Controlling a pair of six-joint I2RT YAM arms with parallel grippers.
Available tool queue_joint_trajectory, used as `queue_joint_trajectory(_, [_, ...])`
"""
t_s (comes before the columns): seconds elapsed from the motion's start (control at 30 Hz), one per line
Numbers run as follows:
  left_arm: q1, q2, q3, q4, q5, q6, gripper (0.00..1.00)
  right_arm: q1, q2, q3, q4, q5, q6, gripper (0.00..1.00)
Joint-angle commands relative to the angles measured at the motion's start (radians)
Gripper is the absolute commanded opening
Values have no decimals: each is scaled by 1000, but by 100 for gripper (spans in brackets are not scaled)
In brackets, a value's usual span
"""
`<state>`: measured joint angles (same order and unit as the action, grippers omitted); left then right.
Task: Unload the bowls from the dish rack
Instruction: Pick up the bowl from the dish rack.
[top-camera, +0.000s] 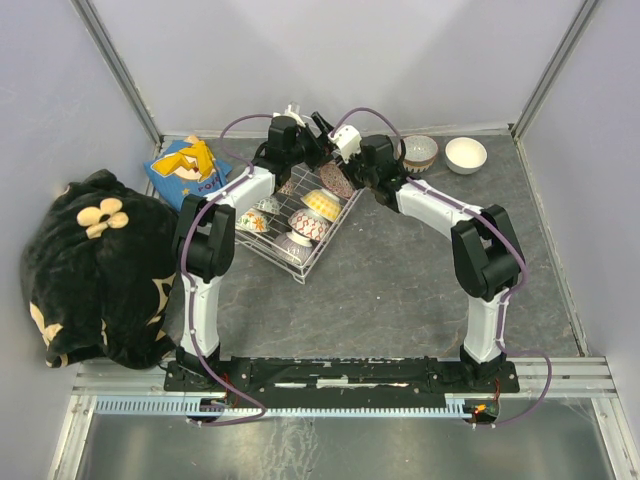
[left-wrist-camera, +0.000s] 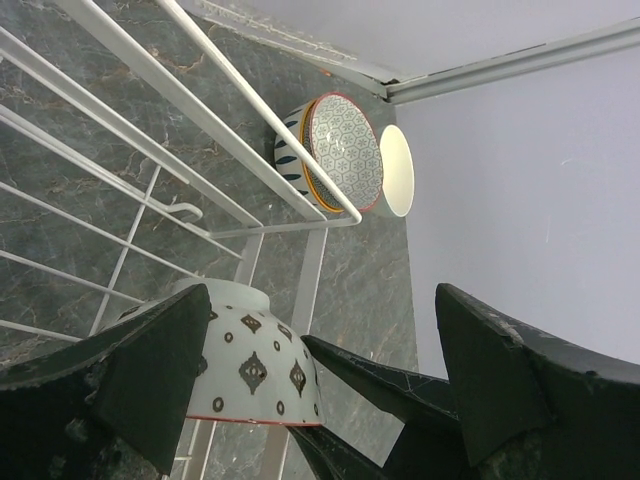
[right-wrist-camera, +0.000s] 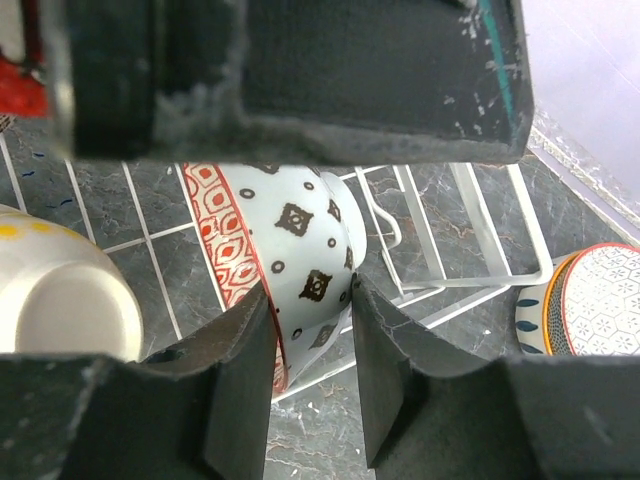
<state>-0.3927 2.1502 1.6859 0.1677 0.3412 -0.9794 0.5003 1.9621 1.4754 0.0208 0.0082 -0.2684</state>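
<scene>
The white wire dish rack stands tilted mid-table with several bowls in it, among them a yellow one and a striped one. My right gripper is closing on the wall of a white bowl with brown diamonds and a red rim, one finger inside the rim and one outside. That bowl sits at the rack's far corner. My left gripper hangs wide open just above it, holding nothing. In the top view the left gripper and right gripper meet over the rack's back end.
A patterned bowl and a plain white bowl sit on the table at back right, beyond the rack. A black plush toy and a blue box lie at left. Walls close in on three sides.
</scene>
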Motion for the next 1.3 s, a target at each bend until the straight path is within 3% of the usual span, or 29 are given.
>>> queue_joint_trajectory(0.0, [-16, 26, 27, -25, 47, -67, 99, -6, 13, 56, 12, 29, 20, 40])
queue_joint_trajectory(0.8, [-22, 77, 77, -25, 45, -83, 99, -14, 73, 92, 6, 54, 41, 23])
queue_joint_trajectory(1.13, [-20, 60, 93, -35, 26, -78, 99, -29, 77, 106, 8, 79, 68, 2])
queue_joint_trajectory(1.27, [-14, 43, 86, -33, 6, -80, 99, -51, 62, 93, 25, 47, 103, 1])
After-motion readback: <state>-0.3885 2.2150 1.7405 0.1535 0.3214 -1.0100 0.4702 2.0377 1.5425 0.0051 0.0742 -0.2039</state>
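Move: The patterned bowl, standing on edge in the rack, is right at my half-open right fingers: its middle some 4 cm to their left, 1 cm ahead and 3 cm lower. The yellow bowl stands about 6 cm left and 6 cm back of that hand, the red-patterned bowl 9 cm left and 10 cm back, the bowl stack 16 cm right and 7 cm ahead. From my left hand the patterned bowl lies roughly 7 cm back, 2 cm right and 6 cm below. I close my right fingers from half open to nearly shut, ending with a pinch on the patterned bowl's rim wall. Meanwhile the right hand eases forward about 2 cm, drifts nearly as far right and dips, turning slightly clockwise. My left hand stays wide open beside the bowl, going forward and then down, under 2 cm each way. ##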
